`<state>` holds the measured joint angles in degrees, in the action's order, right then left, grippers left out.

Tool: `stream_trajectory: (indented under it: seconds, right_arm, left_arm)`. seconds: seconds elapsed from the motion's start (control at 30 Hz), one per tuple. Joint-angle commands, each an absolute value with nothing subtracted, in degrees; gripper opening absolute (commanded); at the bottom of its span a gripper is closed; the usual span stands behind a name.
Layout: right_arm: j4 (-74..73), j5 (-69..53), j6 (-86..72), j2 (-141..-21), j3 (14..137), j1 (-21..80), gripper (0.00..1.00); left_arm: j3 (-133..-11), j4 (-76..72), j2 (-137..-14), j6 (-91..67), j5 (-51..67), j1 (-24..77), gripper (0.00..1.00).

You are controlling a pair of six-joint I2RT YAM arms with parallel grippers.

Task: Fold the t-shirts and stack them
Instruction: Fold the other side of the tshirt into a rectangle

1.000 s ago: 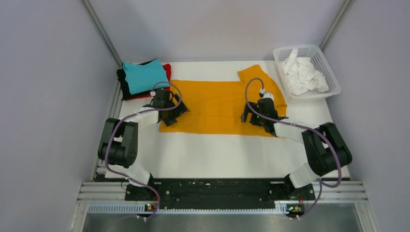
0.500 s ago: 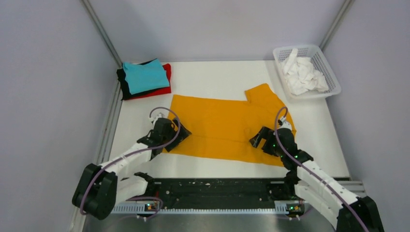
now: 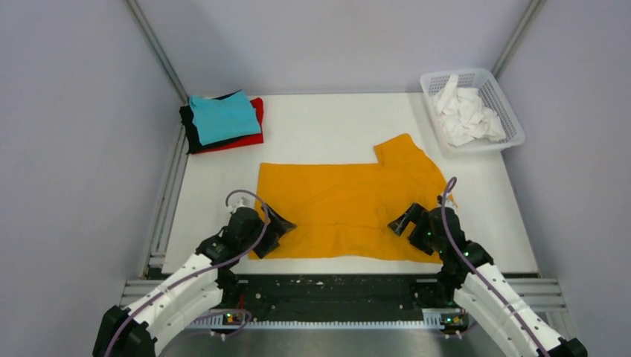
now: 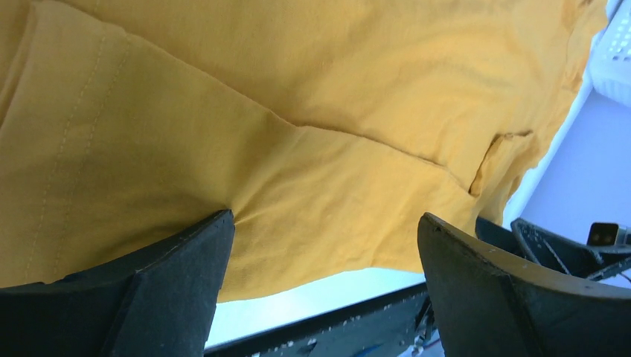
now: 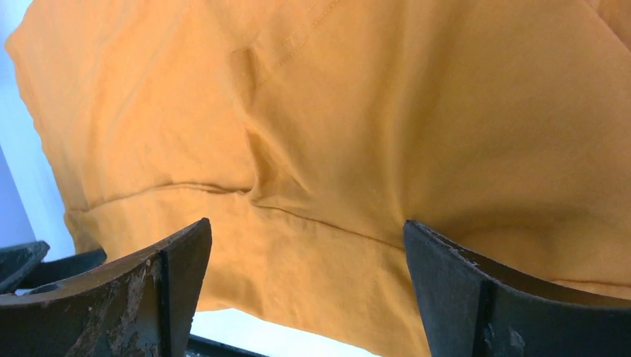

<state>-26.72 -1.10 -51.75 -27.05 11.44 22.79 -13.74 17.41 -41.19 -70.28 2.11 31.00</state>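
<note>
The mustard-orange t-shirt (image 3: 335,201) lies spread flat on the white table, one sleeve pointing to the back right. My left gripper (image 3: 271,227) is open over its near left corner. My right gripper (image 3: 409,223) is open over its near right edge. The left wrist view shows my left gripper (image 4: 324,217) with jaws wide apart above the orange fabric (image 4: 298,111), one finger (image 4: 171,282) pressing a wrinkle. The right wrist view shows my right gripper (image 5: 306,224) wide open over the shirt (image 5: 372,111). A folded stack stands at the back left: teal shirt (image 3: 223,115) on black (image 3: 190,132) and red (image 3: 257,111).
A white lattice basket (image 3: 509,119) holding crumpled white cloths (image 3: 465,111) stands at the back right corner. Grey walls close in the table on three sides. A black and metal rail (image 3: 335,290) runs along the near edge, just in front of the shirt's hem.
Both arms have drawn back toward the near edge, and the orange shirt has slid with them from the back of the table to the front.
</note>
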Motion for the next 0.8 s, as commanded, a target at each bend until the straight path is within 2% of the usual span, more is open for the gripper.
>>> stream_trajectory:
  seconds: [0.0, 0.3, 0.57, 0.77]
  right_arm:
    - [-32.06, 2.25, -52.31, -28.73, 14.19, 23.57, 0.98]
    - [-34.13, 6.16, -48.13, -28.71, 18.76, 23.56, 0.99]
    - [-28.14, 3.44, -43.1, -29.36, 24.81, 23.51, 0.99]
    - [-20.31, 6.66, -39.42, -37.29, 31.87, 23.56, 0.99]
  left_arm:
    - [-10.05, 35.91, -37.75, -72.46, 6.75, 32.68, 0.99]
    - [-13.85, 41.78, -36.59, -70.51, 6.52, 32.7, 0.99]
    - [-28.23, 40.57, -37.6, -62.35, -6.19, 32.7, 0.99]
    - [-40.87, 39.62, -48.33, -57.78, -21.21, 31.45, 0.99]
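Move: My open left fingertips already rest on the orange t-shirt, whose middle lies about 9 cm ahead of that hand, 21 cm to its right and 2 cm lower. Its near left corner is some 5 cm back and 8 cm to that hand's left. From my right hand, also on the cloth, the shirt's middle is about 8 cm ahead and 16 cm left, its near right corner 6 cm back and 11 cm right, and the sticking-out sleeve 27 cm ahead, 1 cm right. With my fingers staying wide open on the t-shirt, I drag my left hand back about 4 cm while my right stays nearly level with where it was and slides 2 cm outward to the right. Then I lift both hands off and start them forward again, the left rising some 6 cm while drifting left and rolling its left side up, the right rising about 8 cm. ##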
